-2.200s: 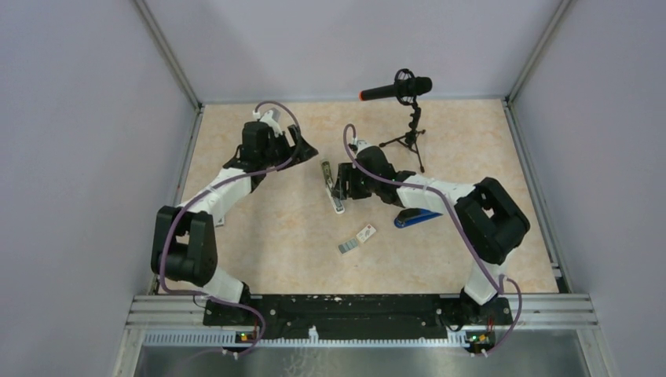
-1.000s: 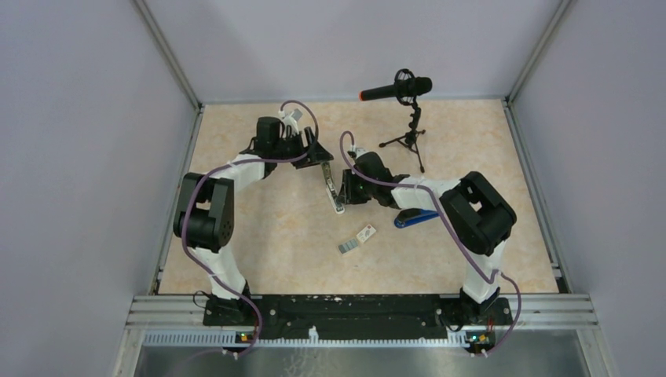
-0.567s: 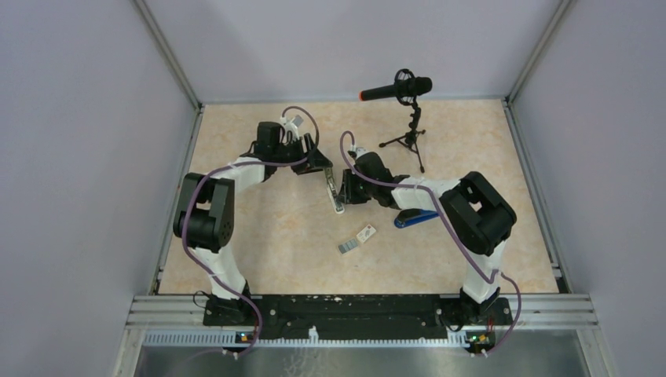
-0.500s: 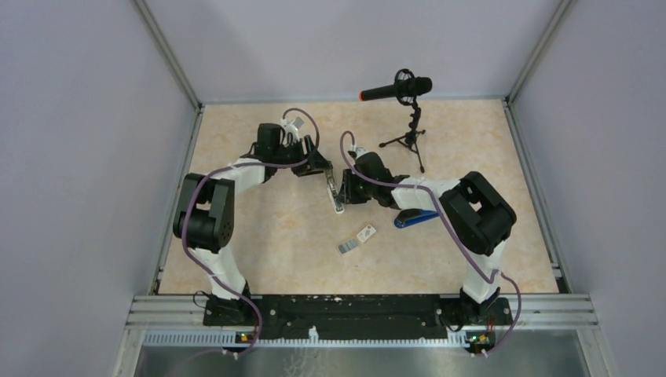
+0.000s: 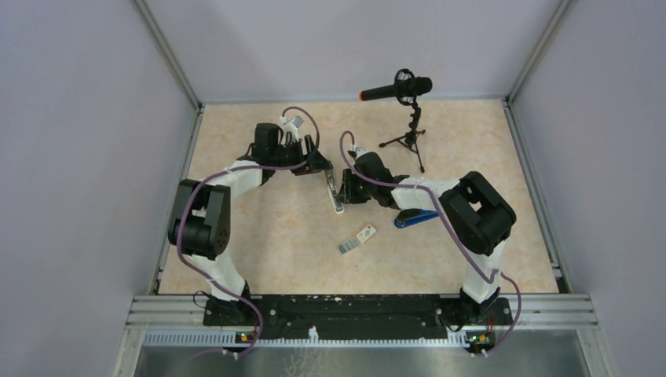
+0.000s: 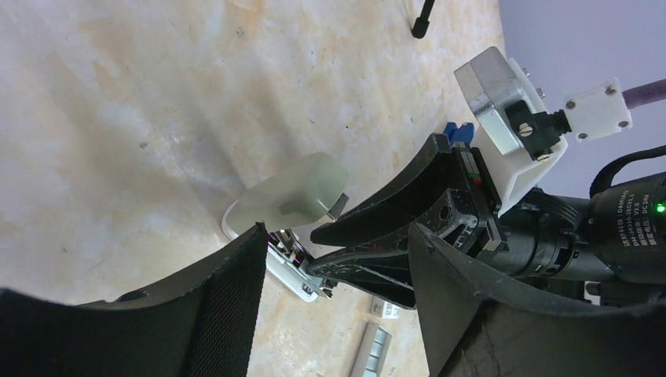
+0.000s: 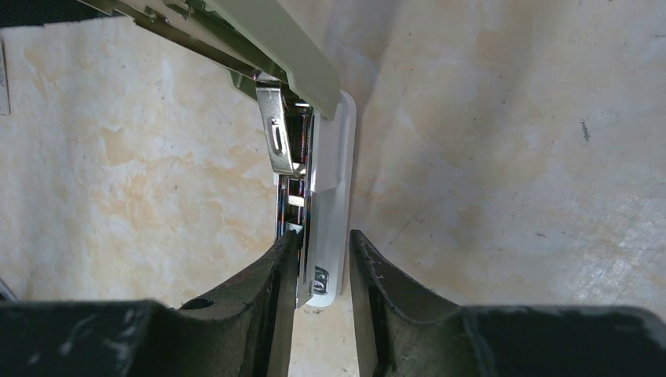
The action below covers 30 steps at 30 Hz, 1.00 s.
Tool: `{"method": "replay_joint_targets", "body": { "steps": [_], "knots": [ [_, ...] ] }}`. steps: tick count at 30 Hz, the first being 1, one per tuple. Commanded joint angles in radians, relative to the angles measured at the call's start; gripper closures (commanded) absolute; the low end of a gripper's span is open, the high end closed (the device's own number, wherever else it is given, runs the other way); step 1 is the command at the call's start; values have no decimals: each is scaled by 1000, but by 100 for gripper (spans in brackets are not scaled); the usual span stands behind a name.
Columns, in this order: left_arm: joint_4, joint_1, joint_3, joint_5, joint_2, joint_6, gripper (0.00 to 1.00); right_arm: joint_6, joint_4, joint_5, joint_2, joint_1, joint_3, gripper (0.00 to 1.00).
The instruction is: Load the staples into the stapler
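The pale grey-green stapler (image 5: 337,202) lies mid-table with its halves hinged apart. In the right wrist view its green top (image 7: 263,43) is raised off the silvery rail (image 7: 294,188) and white base (image 7: 331,188). My right gripper (image 7: 322,255) is shut on the stapler's front end, one finger on the rail and one on the base. My left gripper (image 6: 336,236) stands open at the far end, just short of the green top (image 6: 298,196). The staples, a white box (image 5: 366,232) and a grey block (image 5: 349,247), lie loose nearer the arm bases.
A bright blue bar with a black end (image 5: 416,217) lies under the right forearm. A microphone (image 5: 397,87) on a small tripod (image 5: 408,141) stands at the back right. Metal rails edge the table on both sides and at the back.
My left arm has swung in from the back left, and its gripper now hovers just short of the stapler's raised top. Over the last second it only shifted slightly. The right gripper and stapler stayed put.
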Motion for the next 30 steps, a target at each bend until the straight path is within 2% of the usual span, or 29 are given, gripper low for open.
{"method": "replay_joint_targets", "body": {
  "steps": [1, 12, 18, 24, 30],
  "knots": [
    [55, -2, 55, -4, -51, 131, 29, -49, -20, 20, 19, -11, -2, 70],
    [130, -4, 80, 99, 48, 361, 32, -53, -5, -8, 25, -12, 3, 70],
    [135, -5, 107, 118, 88, 410, 35, -53, 0, -9, 27, -13, 0, 70],
    [151, -21, 86, 180, 93, 416, 48, -53, 2, -13, 27, -18, -4, 70],
    [158, -51, 36, 133, 38, 437, 65, -44, 6, -18, 28, -25, -6, 70]
  ]
}}
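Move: The stapler's raised green lid stands just off the left fingertips, about 2 cm farther forward, 3 cm to the right and 2 cm lower. From that hand, the front end of the stapler's tray lies some 8 cm back, 3 cm right and 8 cm down; the staple strips are about 17 cm back and 5 cm right, the staple box 14 cm back and 9 cm right, both roughly 11 cm below. From the right hand the lid is about 7 cm forward, 3 cm left and 5 cm up. Forward by about 2 cm with a small rise, then down again and some 2 cm to the right, the left hand brings its fingers around the raised lid, rolling roughly 25 degrees and turning a little clockwise on the way. Its wide-open fingers then close to a bit over half their gap, pinching the lid's upper end. The right hand holds still, fingertips still at the tray's front end. ##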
